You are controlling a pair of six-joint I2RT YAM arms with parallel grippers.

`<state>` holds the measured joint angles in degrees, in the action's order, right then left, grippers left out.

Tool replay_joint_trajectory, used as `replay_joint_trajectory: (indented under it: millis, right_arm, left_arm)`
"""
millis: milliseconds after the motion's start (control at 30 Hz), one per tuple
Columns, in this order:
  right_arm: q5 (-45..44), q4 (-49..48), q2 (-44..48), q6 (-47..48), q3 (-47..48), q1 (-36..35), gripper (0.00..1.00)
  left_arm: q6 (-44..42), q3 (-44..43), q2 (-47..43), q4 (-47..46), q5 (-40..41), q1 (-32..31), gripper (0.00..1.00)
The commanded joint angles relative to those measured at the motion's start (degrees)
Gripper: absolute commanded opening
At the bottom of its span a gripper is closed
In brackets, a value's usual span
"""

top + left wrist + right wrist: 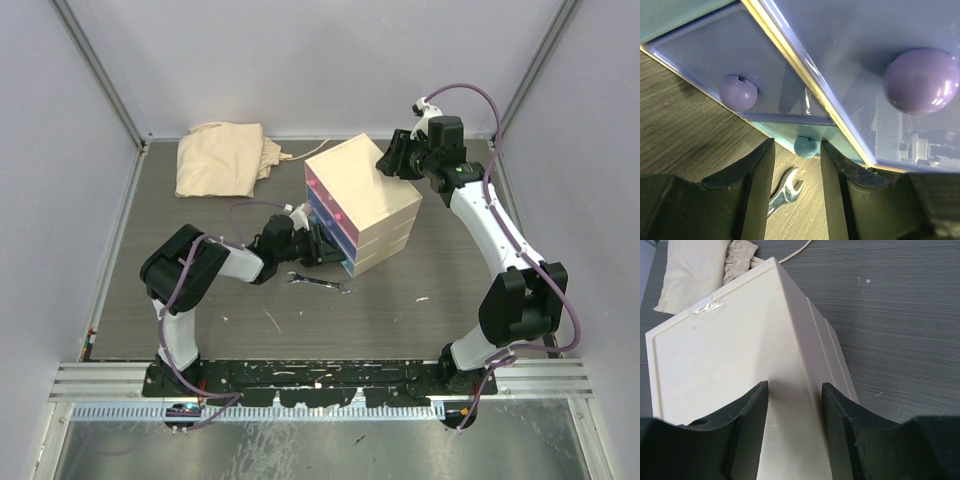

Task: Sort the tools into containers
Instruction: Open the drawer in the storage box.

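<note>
The cream chest point(365, 195) stands mid-table, its pink point(328, 198), blue point(334, 225) and light-blue point(350, 262) drawers facing front-left. My left gripper point(318, 246) is low at the bottom drawer. In the left wrist view it point(797, 143) is open, with the small light-blue knob point(805, 147) between its fingertips, nearer the right finger. Purple knobs point(738, 92) sit on the blue drawer fronts above. A silver spanner point(318, 283) lies on the table just below the gripper, its open end point(790, 187) showing between the fingers. My right gripper point(396, 160) is open astride the chest's top rear edge point(790, 365).
A folded beige cloth bag point(222, 158) lies at the back left, its cord point(795, 252) trailing towards the chest. Grey walls with metal posts close off the back and sides. Bare wood-grain table point(430, 270) lies to the right of the chest.
</note>
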<state>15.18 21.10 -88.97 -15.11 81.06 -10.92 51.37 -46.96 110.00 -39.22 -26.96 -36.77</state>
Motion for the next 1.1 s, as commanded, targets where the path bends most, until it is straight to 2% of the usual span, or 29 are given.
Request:
replay_joint_trajectory:
  millis: [0,633,833,1067]
  right_arm:
    - [3.45,3.24,1.26,-0.84,-1.05,-1.64,0.51]
    - [3.88,3.23,1.34,-0.88,-1.49,-1.67,0.52]
    - [3.98,3.28,1.43,-0.94,-1.60,-1.69,0.52]
    - [3.29,3.28,1.61,-0.71,-1.73,-1.65,0.52]
  left_arm:
    - [0.92,0.67,0.96,-9.09,-1.96,-0.43,0.43]
    - [8.44,0.79,7.78,-24.35,-4.40,-1.19,0.40]
    - [9.12,-0.17,8.64,-26.14,-3.73,-1.18,0.33]
    - [9.89,-0.07,9.01,-27.42,-3.44,-1.03,0.15]
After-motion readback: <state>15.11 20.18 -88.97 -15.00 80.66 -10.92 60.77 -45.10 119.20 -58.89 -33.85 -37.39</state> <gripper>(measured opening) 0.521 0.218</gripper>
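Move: The light-blue knob on the near-end bottom drawer lies almost between the left hand's open fingers, about 2 cm back, 2 cm to the right and 1 cm below. The lavender knob of the next bottom drawer is some 4 cm ahead, 1 cm left and 1 cm below, and the wrench lies on the table about 6 cm back, 5 cm left and 4 cm down. From the right hand the light-blue knob is roughly 19 cm back, 6 cm left and 20 cm below. Slowly to the right and back by about 2.5 cm, sinking slightly, the left hand eases onto the light-blue knob while its fingers tilt up some 10 degrees towards level. Late in the approach they close from nearly half open and pinch the knob from both sides. The right hand stays still, open at the box's top right edge. ##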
